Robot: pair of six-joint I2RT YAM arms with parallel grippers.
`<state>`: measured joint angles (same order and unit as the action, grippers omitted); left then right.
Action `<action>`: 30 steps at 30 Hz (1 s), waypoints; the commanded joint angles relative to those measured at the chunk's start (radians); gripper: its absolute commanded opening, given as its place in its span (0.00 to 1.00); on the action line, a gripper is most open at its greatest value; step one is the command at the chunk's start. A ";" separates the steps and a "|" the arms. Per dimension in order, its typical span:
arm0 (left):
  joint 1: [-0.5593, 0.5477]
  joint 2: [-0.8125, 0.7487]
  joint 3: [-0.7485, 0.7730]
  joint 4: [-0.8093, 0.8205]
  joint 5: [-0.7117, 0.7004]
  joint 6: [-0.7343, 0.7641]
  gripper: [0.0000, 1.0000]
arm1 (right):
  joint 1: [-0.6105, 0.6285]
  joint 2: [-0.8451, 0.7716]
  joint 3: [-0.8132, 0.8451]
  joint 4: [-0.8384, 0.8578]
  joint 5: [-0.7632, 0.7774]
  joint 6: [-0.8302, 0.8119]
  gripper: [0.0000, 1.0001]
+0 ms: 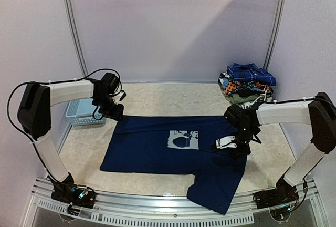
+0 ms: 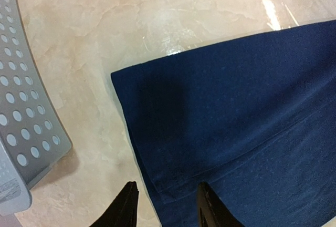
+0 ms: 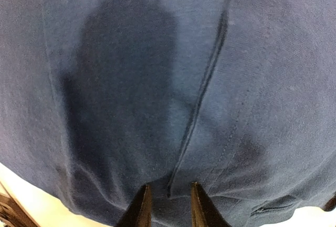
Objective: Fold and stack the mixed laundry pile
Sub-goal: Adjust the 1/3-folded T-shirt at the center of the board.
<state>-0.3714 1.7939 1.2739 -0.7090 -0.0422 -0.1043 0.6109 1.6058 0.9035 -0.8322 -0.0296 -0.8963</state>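
Observation:
A navy T-shirt [image 1: 152, 148] with a pale chest print lies on the table with its far side folded over. My left gripper [image 1: 113, 112] hovers at its far left corner. In the left wrist view this gripper [image 2: 167, 202] is open, one finger over the bare table and the other over the shirt's hem [image 2: 236, 106]. My right gripper [image 1: 231, 145] is low on the shirt's right part. Seen from the right wrist, the right gripper [image 3: 168, 206] is narrowly open, with its tips pressing into puckered navy cloth [image 3: 131, 80] on either side of a seam. The rest of the laundry pile [image 1: 247, 82] sits at the back right, a blue plaid shirt [image 1: 252, 73] on top.
A light-blue perforated basket [image 1: 81, 112] stands at the left, just beside the left gripper, and its wall [image 2: 26, 132] fills the left edge of the left wrist view. The marble-patterned table [image 1: 168, 98] ends at a metal rail in front. One of the shirt's sleeves reaches over that rail.

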 commanded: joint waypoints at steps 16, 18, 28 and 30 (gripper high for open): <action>-0.012 0.023 -0.005 0.002 0.007 0.010 0.40 | 0.010 -0.016 0.041 0.003 0.063 0.046 0.00; -0.012 0.021 -0.005 0.000 0.007 0.011 0.40 | 0.010 -0.031 0.047 -0.012 0.062 0.047 0.00; -0.012 0.022 -0.004 0.000 0.010 0.012 0.40 | 0.010 -0.112 0.054 -0.118 0.042 0.029 0.00; -0.012 0.020 -0.004 -0.001 0.010 0.012 0.40 | 0.010 -0.125 0.056 -0.132 0.041 0.028 0.00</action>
<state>-0.3714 1.7958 1.2739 -0.7113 -0.0383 -0.1009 0.6151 1.5211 0.9371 -0.9024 0.0257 -0.8619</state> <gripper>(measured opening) 0.402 0.005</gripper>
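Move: The seamed corner of the folded-over layer of the T-shirt lies practically between my open right fingertips, about 1 cm ahead and 1 cm below. From that hand, the shirt's white print is roughly 17 cm to the left and 4 cm farther out, and the middle of the sleeve lying towards me is some 13 cm back and 6 cm left. From my left hand, the corner is about 35 cm to the right, 16 cm back and 6 cm lower. I shut my right fingers fully on the seamed corner of the folded-over layer while easing about 1 cm forward, low over the cloth, so that they pinch its edge. Then I rise nearly 3 cm, drawing back slightly at the end, fingers kept shut and still pointing down. ##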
